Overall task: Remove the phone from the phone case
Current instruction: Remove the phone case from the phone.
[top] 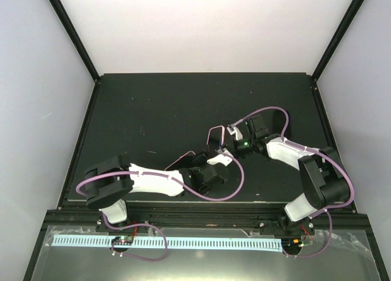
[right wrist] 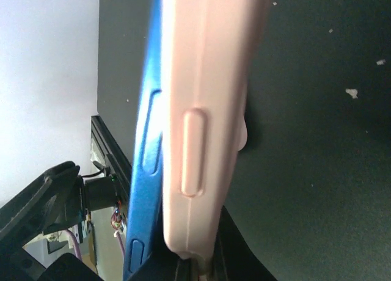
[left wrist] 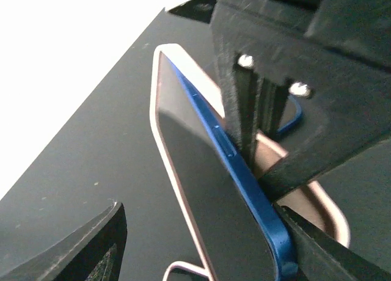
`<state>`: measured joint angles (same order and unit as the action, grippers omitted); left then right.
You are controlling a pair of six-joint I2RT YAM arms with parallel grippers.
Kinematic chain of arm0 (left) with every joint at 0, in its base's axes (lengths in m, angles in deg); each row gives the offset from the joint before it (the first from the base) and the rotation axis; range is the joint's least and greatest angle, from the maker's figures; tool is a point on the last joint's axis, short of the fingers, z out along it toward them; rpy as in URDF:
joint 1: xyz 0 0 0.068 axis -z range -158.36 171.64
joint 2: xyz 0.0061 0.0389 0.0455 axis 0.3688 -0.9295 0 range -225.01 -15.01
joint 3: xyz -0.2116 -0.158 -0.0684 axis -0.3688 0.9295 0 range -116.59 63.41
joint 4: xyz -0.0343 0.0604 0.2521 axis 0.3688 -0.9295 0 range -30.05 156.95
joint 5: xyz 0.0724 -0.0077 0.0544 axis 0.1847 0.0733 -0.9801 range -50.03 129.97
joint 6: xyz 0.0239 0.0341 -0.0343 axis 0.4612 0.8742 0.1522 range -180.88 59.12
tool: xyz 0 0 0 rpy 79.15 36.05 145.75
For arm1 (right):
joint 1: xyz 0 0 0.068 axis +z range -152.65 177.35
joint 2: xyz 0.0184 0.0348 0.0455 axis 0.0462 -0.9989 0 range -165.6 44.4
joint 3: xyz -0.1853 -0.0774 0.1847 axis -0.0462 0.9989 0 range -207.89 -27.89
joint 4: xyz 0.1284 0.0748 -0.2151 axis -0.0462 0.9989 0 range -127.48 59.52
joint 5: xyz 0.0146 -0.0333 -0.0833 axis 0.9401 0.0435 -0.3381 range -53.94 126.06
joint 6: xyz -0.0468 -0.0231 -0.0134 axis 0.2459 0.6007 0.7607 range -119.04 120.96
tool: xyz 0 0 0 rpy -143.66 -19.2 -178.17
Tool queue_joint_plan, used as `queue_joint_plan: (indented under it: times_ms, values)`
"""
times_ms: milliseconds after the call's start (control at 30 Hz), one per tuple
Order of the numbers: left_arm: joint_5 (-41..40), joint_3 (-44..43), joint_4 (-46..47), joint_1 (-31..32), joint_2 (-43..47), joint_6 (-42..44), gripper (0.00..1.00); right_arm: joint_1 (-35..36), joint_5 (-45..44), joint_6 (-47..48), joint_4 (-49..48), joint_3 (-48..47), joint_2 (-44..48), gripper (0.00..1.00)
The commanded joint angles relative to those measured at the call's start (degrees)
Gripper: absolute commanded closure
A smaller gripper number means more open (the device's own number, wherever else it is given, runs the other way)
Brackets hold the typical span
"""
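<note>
The phone (left wrist: pixel 208 189) has a blue frame and a dark screen, and it sits in a pale pink phone case (left wrist: pixel 160 128). Its right blue edge stands lifted clear of the case wall, with the pink inside (left wrist: pixel 317 201) showing behind it. My right gripper (right wrist: pixel 195 269) is shut on the side wall of the case (right wrist: pixel 208 110), and the blue phone edge (right wrist: pixel 146 171) lies just beside it. My left gripper (left wrist: pixel 201 232) is open around the phone. One finger (left wrist: pixel 91 250) stands apart from the case rim, the other touches the blue edge. From above, both grippers meet mid-table at the case (top: pixel 211 134).
The black table mat (top: pixel 159 110) lies under both arms, bounded by a black frame and white walls. Purple cables loop off the right arm (top: pixel 269 113) and the left arm (top: pixel 208 198). The left arm's body (right wrist: pixel 36 214) shows low in the right wrist view.
</note>
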<state>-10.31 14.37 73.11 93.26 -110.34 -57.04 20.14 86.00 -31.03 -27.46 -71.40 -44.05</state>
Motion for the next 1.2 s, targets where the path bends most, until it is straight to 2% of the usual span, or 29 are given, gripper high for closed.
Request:
queue_joint_plan:
  times_ms: [0, 67, 367, 533, 633, 833, 1033, 1167]
  values:
    - [-17.5, 1.8, -4.7, -1.6, -2.9, 0.0, 0.37, -0.2, 7.9, 0.1, -2.1, -1.5, 1.5, 0.99]
    - [-17.9, 2.8, -3.6, -1.8, -2.0, 0.0, 0.43, -0.3, 8.2, 0.2, -2.3, -1.4, 1.4, 0.99]
    - [-13.2, 3.1, 2.2, -1.9, 0.1, 4.9, 0.86, -0.2, 7.1, 0.8, -2.0, -1.5, 1.7, 0.99]
    - [-11.7, 2.6, 3.2, -1.8, 2.9, 5.4, 0.93, -0.2, 1.3, 3.7, -0.2, -1.6, 3.6, 0.99]
    - [-7.3, 2.2, 0.7, -1.5, 6.8, 3.8, 0.98, -0.2, -5.1, 6.7, 1.3, -1.7, 5.1, 0.99]
    - [-3.6, 2.6, -5.3, -0.4, 15.0, -3.4, 0.98, -0.2, -20.8, 13.4, 2.9, -2.7, 6.8, 0.99]
    - [-0.3, 8.8, -4.1, -0.4, 25.7, -7.9, 0.98, -0.2, -27.4, 16.6, 4.3, -4.0, 5.6, 0.99]
    - [-1.0, 12.2, -3.3, -0.5, 28.3, -8.4, 0.98, -1.1, -32.7, 18.4, 7.7, -6.9, 8.0, 0.99]
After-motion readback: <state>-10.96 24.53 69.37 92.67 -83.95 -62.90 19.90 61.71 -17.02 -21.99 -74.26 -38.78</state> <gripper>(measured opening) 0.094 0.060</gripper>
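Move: The phone, half peeled out of the pink case that the right fingers keep by its edge, has its middle some 6 cm ahead of the left hand point and about 1 cm to its right; its near end already reaches between the open left fingers. From the right hand, the phone's middle is about 4 cm ahead, 4 cm left and 3 cm higher. Below on the table, a loose phone lies roughly 7 cm ahead and 4 cm right of the left hand, and the pink-cased phone 6 cm back and 12 cm left, both some 9 cm lower. The left hand shifts a centimetre or two to its left as its fingers close and pinch the near end of the phone by its edges, then pulls the phone up and left out of the case, rising some 8 cm and rolling its left side down. The right hand keeps its shut grip on the case edge throughout, rises about 4.5 cm alongside the pull, then swings away down, right and forward, tilting its fingers further downward by about 20 degrees. ##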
